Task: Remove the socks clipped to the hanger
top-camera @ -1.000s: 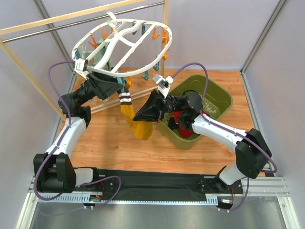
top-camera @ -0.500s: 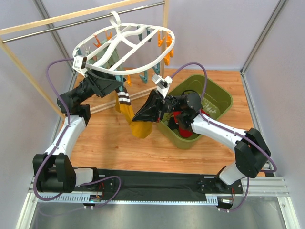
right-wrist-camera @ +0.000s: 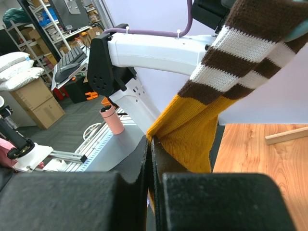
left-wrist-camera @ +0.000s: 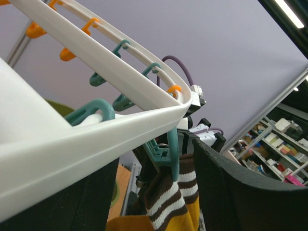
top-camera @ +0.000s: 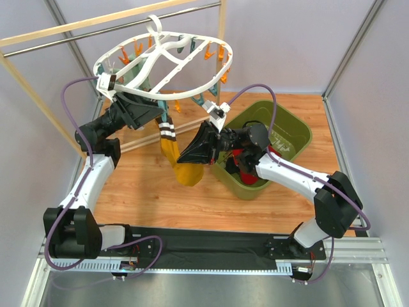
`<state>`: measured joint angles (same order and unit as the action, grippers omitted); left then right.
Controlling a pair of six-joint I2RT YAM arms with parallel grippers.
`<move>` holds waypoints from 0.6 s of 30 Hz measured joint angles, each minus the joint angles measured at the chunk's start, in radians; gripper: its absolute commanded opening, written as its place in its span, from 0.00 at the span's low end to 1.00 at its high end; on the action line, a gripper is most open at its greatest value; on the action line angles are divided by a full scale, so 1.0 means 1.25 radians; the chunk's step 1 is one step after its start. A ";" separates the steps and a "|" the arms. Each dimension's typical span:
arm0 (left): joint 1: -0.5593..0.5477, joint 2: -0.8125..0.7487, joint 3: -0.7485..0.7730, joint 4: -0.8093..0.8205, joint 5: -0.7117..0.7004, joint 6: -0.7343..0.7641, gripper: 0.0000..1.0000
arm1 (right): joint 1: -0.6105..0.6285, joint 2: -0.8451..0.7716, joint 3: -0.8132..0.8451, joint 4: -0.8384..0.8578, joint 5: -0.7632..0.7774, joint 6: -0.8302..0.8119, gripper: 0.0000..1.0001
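Observation:
The white hanger (top-camera: 151,61) hangs from the rail, tilted, with orange and teal clips around its rim. One mustard sock (top-camera: 181,163) with a brown and white striped cuff hangs from a teal clip (left-wrist-camera: 169,155) under the hanger's rim (left-wrist-camera: 72,139). My left gripper (left-wrist-camera: 154,156) is open, its fingers (left-wrist-camera: 240,192) on either side of that clip and the cuff (left-wrist-camera: 168,195). My right gripper (right-wrist-camera: 153,142) is shut on the sock's mustard lower part (right-wrist-camera: 192,125), just left of the bin.
A green bin (top-camera: 297,131) stands at the right with red socks (top-camera: 246,161) inside. The wooden and metal rail frame (top-camera: 96,24) crosses the back left, with a slanted wooden post (top-camera: 38,96). Grey walls enclose the wooden table (top-camera: 147,198).
The hanger is still tilted, about where it was. My left gripper has risen under its rim and its jaws have narrowed around the clip. The right gripper has kept its hold in place.

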<state>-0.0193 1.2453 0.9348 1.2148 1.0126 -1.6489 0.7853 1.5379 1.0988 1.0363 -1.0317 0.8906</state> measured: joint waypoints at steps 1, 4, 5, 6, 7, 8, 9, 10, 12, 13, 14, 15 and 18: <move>0.000 0.000 0.004 0.000 0.003 -0.003 0.71 | 0.000 0.000 0.000 0.000 0.000 0.000 0.00; -0.001 0.000 0.014 0.000 0.011 -0.006 0.73 | 0.000 0.000 0.000 0.000 0.000 0.000 0.00; -0.001 0.000 0.018 0.000 0.015 -0.006 0.74 | 0.001 0.000 0.000 0.000 0.000 0.000 0.00; -0.001 0.000 0.022 0.000 0.018 -0.006 0.77 | 0.001 0.000 0.000 0.000 0.000 0.001 0.00; -0.001 0.000 0.027 0.000 0.024 -0.006 0.80 | 0.001 0.000 0.000 0.000 0.000 0.001 0.00; -0.001 0.001 0.034 0.000 0.032 -0.009 0.85 | 0.002 0.000 0.000 0.000 0.000 0.002 0.00; -0.001 0.002 0.039 0.001 0.039 -0.011 0.93 | 0.002 0.000 0.000 0.000 0.000 0.002 0.00; -0.001 0.003 0.045 0.001 0.046 -0.013 0.96 | 0.002 0.000 0.001 0.000 0.000 0.002 0.00; -0.001 0.005 0.051 0.001 0.053 -0.018 1.00 | 0.002 0.002 0.002 0.000 0.000 0.002 0.00; -0.001 0.005 0.051 0.001 0.057 -0.018 1.00 | 0.002 0.004 0.003 0.000 0.000 0.002 0.00; -0.001 0.006 0.051 0.001 0.062 -0.019 1.00 | 0.002 0.005 0.003 0.000 0.000 0.002 0.00; -0.001 0.006 0.051 0.001 0.065 -0.019 1.00 | 0.003 0.006 0.003 0.000 0.000 0.002 0.00; -0.001 0.008 0.051 0.001 0.072 -0.018 1.00 | 0.003 0.009 0.003 0.000 0.000 0.002 0.00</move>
<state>-0.0200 1.2552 0.9989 1.2163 1.1030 -1.6718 0.7891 1.5490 1.1030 1.0363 -1.0317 0.8932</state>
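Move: The teal clip holding the yellow sock's striped cuff lies about 4 cm to the right of the left hand, 1 cm ahead and roughly level; the cuff is some 2 cm back, 4 cm right and 5 cm below that hand. The next teal clip along the rim is about 12 cm right and 4 cm ahead. From the right hand, which pinches the sock lower down, the first clip is roughly 11 cm ahead, 5 cm left and 8 cm up. The clip on the sock is left ungripped as the left fingers spread from about two-thirds to fully open around its near side. The left hand eases back a little over 1 cm and rises about 1 cm, then sinks half of that, its wrist turning only a few degrees. The right hand stays almost in place, still pinching the yellow sock with shut fingers. ##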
